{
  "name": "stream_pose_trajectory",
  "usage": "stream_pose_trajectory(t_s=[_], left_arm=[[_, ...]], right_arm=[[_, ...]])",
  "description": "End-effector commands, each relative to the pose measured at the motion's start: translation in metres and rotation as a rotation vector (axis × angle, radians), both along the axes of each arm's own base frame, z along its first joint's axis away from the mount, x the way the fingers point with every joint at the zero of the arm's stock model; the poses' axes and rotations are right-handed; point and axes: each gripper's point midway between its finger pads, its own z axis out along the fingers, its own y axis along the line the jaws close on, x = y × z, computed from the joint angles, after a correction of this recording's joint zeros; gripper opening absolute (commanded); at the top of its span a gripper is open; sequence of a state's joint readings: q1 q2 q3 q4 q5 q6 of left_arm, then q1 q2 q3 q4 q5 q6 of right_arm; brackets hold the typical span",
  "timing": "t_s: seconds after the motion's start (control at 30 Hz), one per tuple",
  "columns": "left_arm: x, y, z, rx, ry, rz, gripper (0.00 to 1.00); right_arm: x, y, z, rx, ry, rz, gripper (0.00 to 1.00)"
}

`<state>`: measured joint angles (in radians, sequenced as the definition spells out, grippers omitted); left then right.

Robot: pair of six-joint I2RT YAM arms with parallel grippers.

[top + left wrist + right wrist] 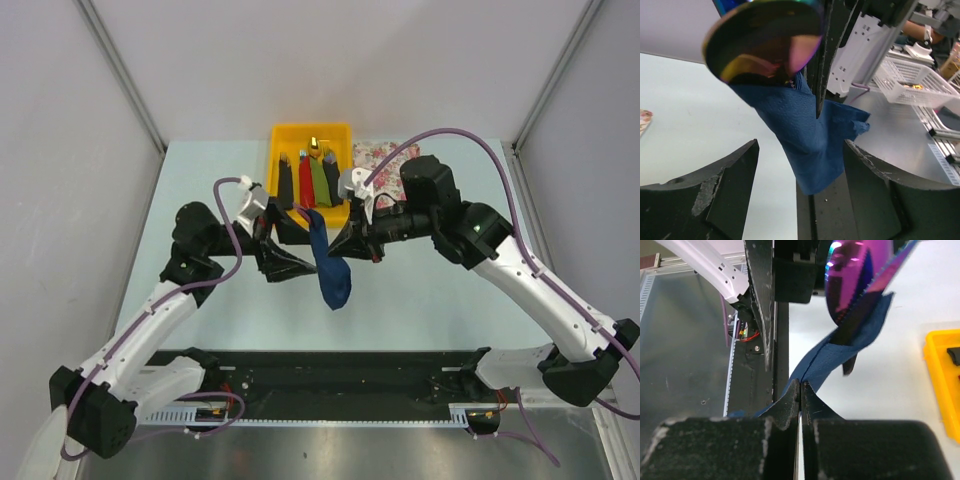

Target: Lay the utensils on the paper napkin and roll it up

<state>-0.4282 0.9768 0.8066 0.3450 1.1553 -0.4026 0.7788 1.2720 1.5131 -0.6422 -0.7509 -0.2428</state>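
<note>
The navy paper napkin hangs in the air between my two grippers as a loose, crumpled roll, above the table. An iridescent spoon bowl sticks out of its upper end and shows purple in the right wrist view. The other utensil is hidden. My right gripper is shut on a folded edge of the napkin. My left gripper is open, one finger on each side of the napkin's hanging lower end, with a gap on the left side. In the top view the left gripper and right gripper nearly meet.
A yellow bin behind the grippers holds black, red and green bundles. A floral mat lies to the bin's right. The black rail with both arm bases runs along the near edge.
</note>
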Motion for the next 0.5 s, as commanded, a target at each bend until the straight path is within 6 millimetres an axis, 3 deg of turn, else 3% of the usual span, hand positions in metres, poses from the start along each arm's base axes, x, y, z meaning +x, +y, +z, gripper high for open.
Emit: stream_pose_trajectory(t_s=[0.0, 0.23, 0.4, 0.47], left_arm=[[-0.017, -0.009, 0.006, -0.033, -0.021, -0.067, 0.73], [-0.021, -0.016, 0.013, -0.075, -0.018, -0.09, 0.66], [-0.02, -0.019, 0.014, -0.088, -0.024, -0.095, 0.52], [-0.021, -0.02, 0.015, -0.09, -0.03, -0.101, 0.42]], right_arm=[[-0.006, -0.001, 0.031, 0.076, -0.13, -0.003, 0.0], [-0.014, 0.003, 0.034, 0.081, -0.153, 0.013, 0.0], [-0.014, 0.003, 0.034, 0.082, -0.168, 0.011, 0.0], [-0.015, 0.003, 0.036, 0.09, -0.166, 0.012, 0.0]])
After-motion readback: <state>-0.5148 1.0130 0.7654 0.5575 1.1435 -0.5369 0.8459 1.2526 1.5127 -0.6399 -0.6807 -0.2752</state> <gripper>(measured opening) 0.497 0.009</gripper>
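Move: Hanging between the two hands, the napkin roll has its middle about 3 cm to the left hand's right, 2 cm nearer the base and 2 cm lower. The right gripper already pinches it, the roll's middle lying roughly 1 cm back, 1 cm left and 2 cm below that hand point. From the left hand, the spoon bowl sticks out some 6 cm ahead, 1 cm left and 4 cm up; the yellow tray lies about 27 cm ahead, 3 cm left and 32 cm down. Closing in on the napkin roll beside the right gripper's pinch, the left hand slides about 2 cm back and 2 cm right, easing off midway while its fingers narrow from three-quarters open to half open, one on either side of the roll. The shut right gripper keeps its hold and drifts about 1 cm back before settling. ##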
